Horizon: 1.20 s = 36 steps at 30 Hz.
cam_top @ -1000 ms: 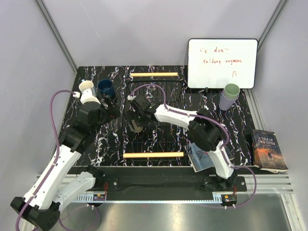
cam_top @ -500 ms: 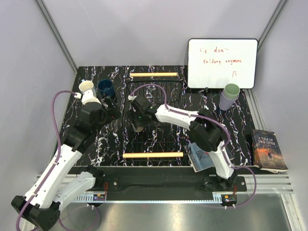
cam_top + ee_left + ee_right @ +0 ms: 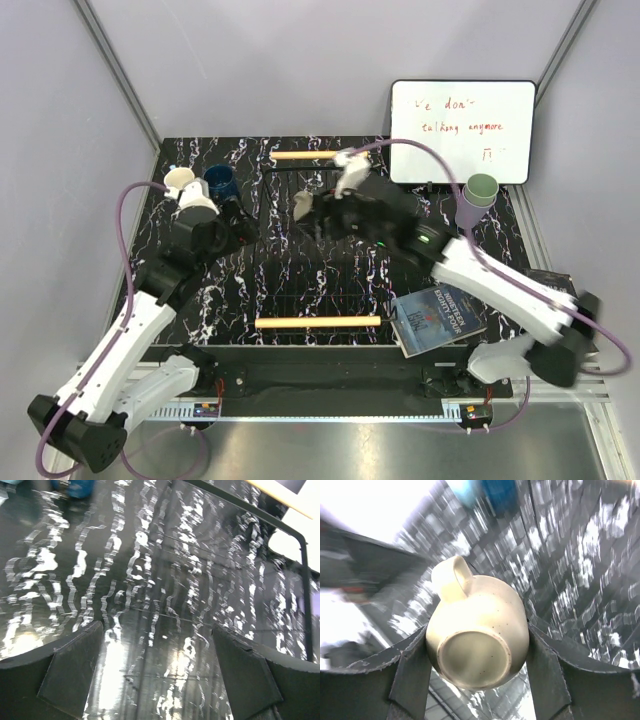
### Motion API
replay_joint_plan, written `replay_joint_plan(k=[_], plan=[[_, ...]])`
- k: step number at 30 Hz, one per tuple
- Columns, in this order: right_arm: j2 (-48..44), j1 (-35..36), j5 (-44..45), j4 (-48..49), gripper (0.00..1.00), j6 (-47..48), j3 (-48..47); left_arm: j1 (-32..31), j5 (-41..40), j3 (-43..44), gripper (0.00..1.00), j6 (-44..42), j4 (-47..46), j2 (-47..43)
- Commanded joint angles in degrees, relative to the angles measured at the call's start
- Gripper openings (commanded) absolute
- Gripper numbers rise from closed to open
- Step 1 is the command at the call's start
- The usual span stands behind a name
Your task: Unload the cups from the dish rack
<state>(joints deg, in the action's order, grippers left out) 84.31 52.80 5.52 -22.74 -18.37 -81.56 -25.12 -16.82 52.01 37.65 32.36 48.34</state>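
Note:
My right gripper [image 3: 310, 212] [image 3: 477, 672] is shut on the beige handled mug [image 3: 302, 206] [image 3: 479, 630], held over the back left part of the dish rack [image 3: 330, 290]. The mug's base faces the wrist camera and its handle points toward the upper left of that view. The rack's wooden handles lie at the back [image 3: 320, 155] and the front [image 3: 318, 322]. Left of the rack stand the dark navy mug [image 3: 218, 181] [image 3: 499, 494] and the light blue mug [image 3: 178, 180] [image 3: 466, 491]. My left gripper [image 3: 240, 228] [image 3: 157, 630] hangs open and empty beside them. A pale green tumbler [image 3: 482, 188] sits stacked in a lavender tumbler [image 3: 467, 214] at the right.
A whiteboard [image 3: 462, 130] leans at the back right. A blue book [image 3: 437, 318] lies by the rack's front right corner, and a second book [image 3: 562, 312] lies at the table's right edge. The rack's black frame [image 3: 301, 580] shows in the left wrist view.
My right gripper closed on the beige mug low in the rack, then lifted it up and toward the back, with the arm swinging out to the right. The left arm barely moved.

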Motion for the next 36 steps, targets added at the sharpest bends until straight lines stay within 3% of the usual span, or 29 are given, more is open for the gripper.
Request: replay_joint_plan(k=[1,5,8,14,20,24,30,36], plan=[[-14.9,-1.6,-4.8,22.1,0.0,-1.9,15.2,-0.3,9.2,1.5,0.94,2.1,-9.9,2.2],[-22.4,-12.4,-17.6,33.4,0.0,-15.1,26.9,-0.2,18.8,-0.8,0.94,5.3,-19.7,0.5],[-24.1,-16.5,-25.2,42.1,0.0,-22.2,31.7,-0.3,23.9,-3.6,0.94,8.1,-28.2,-1.5],[-21.5,-16.8,-35.0,59.8,0.0,-33.1,35.8,-0.3,31.1,-6.9,0.93,14.7,-41.5,-1.5],[-19.9,-16.8,-37.3,65.1,0.0,-36.5,36.7,-0.2,35.8,-8.1,0.91,20.3,-50.1,1.3],[-18.7,-16.8,-39.2,67.7,0.0,-38.0,37.0,-0.2,39.0,-10.6,0.89,25.8,-61.1,4.3],[-17.9,-16.8,-40.1,69.1,0.0,-38.8,38.1,-0.8,41.4,-10.9,0.8,29.9,-69.9,6.2],[-16.6,-16.8,-40.1,69.9,0.0,-39.0,38.7,-3.3,41.7,-9.0,0.69,29.7,-69.6,5.5]])
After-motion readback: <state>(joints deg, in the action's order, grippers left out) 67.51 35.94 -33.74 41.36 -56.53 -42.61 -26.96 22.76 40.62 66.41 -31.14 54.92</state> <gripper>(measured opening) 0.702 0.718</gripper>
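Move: The left hand's open fingers have the cream cup, held in the air by the right hand, about 14 cm to their right, 2 cm ahead and 4 cm higher. On the table, some 19 cm below the left hand, the navy cup stands about 21 cm ahead and 5 cm left, the light-blue cup 20 cm ahead and 14 cm left. From the right hand, the left gripper is about 15 cm left, level ahead and 4 cm lower; the dish rack's middle is 5 cm ahead, 22 cm below. Still pinching the cream cup, the right hand swings up and left, then eases back right, ending some 6 cm higher, 5 cm nearer the base and 4 cm farther right, rolled about 50 degrees so its left side rises. The left hand sweeps about 15 cm right and 14 cm up towards the cup, rolling left side down, turning clockwise and levelling its fingers, which begin closing without yet gripping. ##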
